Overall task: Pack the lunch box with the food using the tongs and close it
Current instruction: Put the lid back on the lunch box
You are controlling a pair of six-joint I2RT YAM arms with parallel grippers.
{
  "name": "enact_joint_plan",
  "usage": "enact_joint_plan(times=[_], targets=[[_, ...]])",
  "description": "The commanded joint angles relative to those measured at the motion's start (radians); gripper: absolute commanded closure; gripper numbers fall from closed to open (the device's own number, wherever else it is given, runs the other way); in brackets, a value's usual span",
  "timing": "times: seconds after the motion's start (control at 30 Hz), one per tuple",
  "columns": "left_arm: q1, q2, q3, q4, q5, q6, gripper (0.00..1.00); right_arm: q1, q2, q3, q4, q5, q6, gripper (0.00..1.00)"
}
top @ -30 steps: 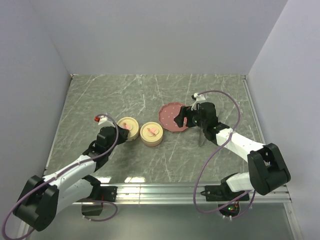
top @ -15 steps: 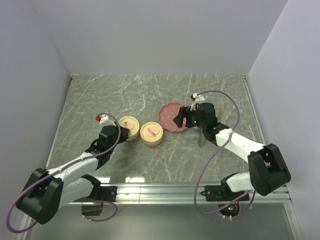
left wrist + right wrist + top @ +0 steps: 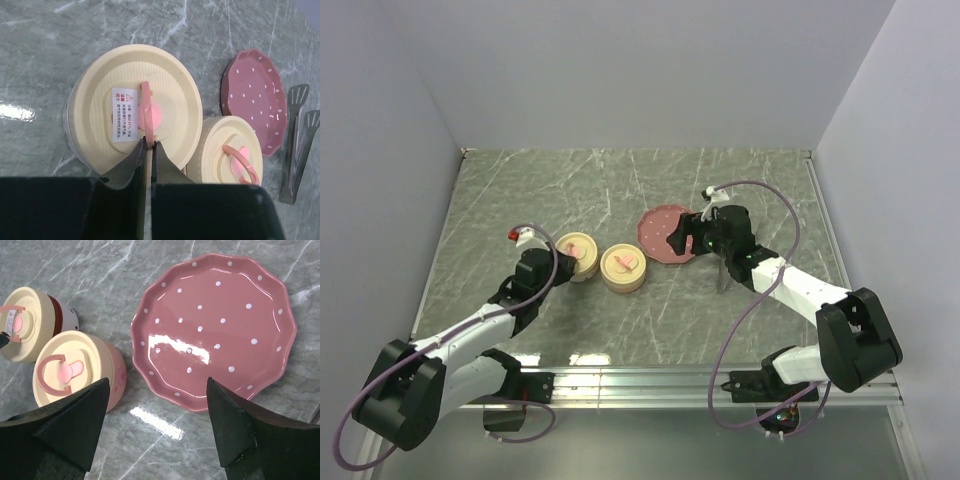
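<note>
The lunch box shows as two round cream tubs with lids on, a left tub (image 3: 577, 255) (image 3: 135, 107) and a right tub (image 3: 623, 268) (image 3: 232, 155) (image 3: 75, 372). My left gripper (image 3: 149, 145) (image 3: 560, 262) is shut on the thin pink handle (image 3: 145, 112) of the left tub's lid. The tongs (image 3: 722, 272) (image 3: 297, 145) lie flat on the table to the right of the pink plate. My right gripper (image 3: 158, 384) (image 3: 682, 238) hangs open over the plate's near rim, holding nothing. No food is in view.
The pink dotted plate (image 3: 665, 232) (image 3: 215, 325) (image 3: 255, 100) is bare and lies just right of the tubs. Grey walls close the table at the back and on both sides. A metal rail (image 3: 650, 378) runs along the near edge.
The left arm's lower links have shifted slightly while its gripper stays at the left tub's lid. The right arm has barely moved.
</note>
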Motion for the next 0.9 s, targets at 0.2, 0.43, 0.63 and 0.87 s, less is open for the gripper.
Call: enact_joint_plan(times=[0.2, 0.43, 0.63, 0.87], targets=[[0.043, 0.114, 0.062, 0.041, 0.109, -0.003, 1.00, 0.011, -0.037, -0.011, 0.012, 0.014, -0.004, 0.15], [0.043, 0.135, 0.086, 0.015, 0.123, 0.010, 1.00, 0.011, -0.026, -0.007, 0.010, 0.012, -0.007, 0.15], [0.043, 0.066, 0.086, -0.022, 0.113, 0.015, 0.73, 0.014, -0.017, -0.001, 0.012, 0.008, -0.007, 0.15], [0.043, 0.011, 0.082, -0.016, 0.112, 0.023, 0.48, 0.018, -0.008, 0.007, 0.013, 0.009, -0.007, 0.15]])
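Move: Under the left fingers, which already pinch the near end of the lid's pink handle, the lid's middle lies about 3 cm ahead, 1 cm right and 2 cm down, with the lunch box's middle at the same spot, 6 cm down. The second box is level with the hand, some 12 cm right, 6 cm down; the pink plate is 9 cm ahead, 21 cm right, 10 cm down. From the idle right hand the lid is about 5 cm back, 23 cm left and 6 cm down. Pushing the lidded lunch box along the table by its pinched handle, the left hand goes forward about 2 cm and drifts 1 cm right, staying at the same height. The fingers then open to about half, let go of the handle, and the hand eases back about 1 cm and rises a bit over 1 cm. ##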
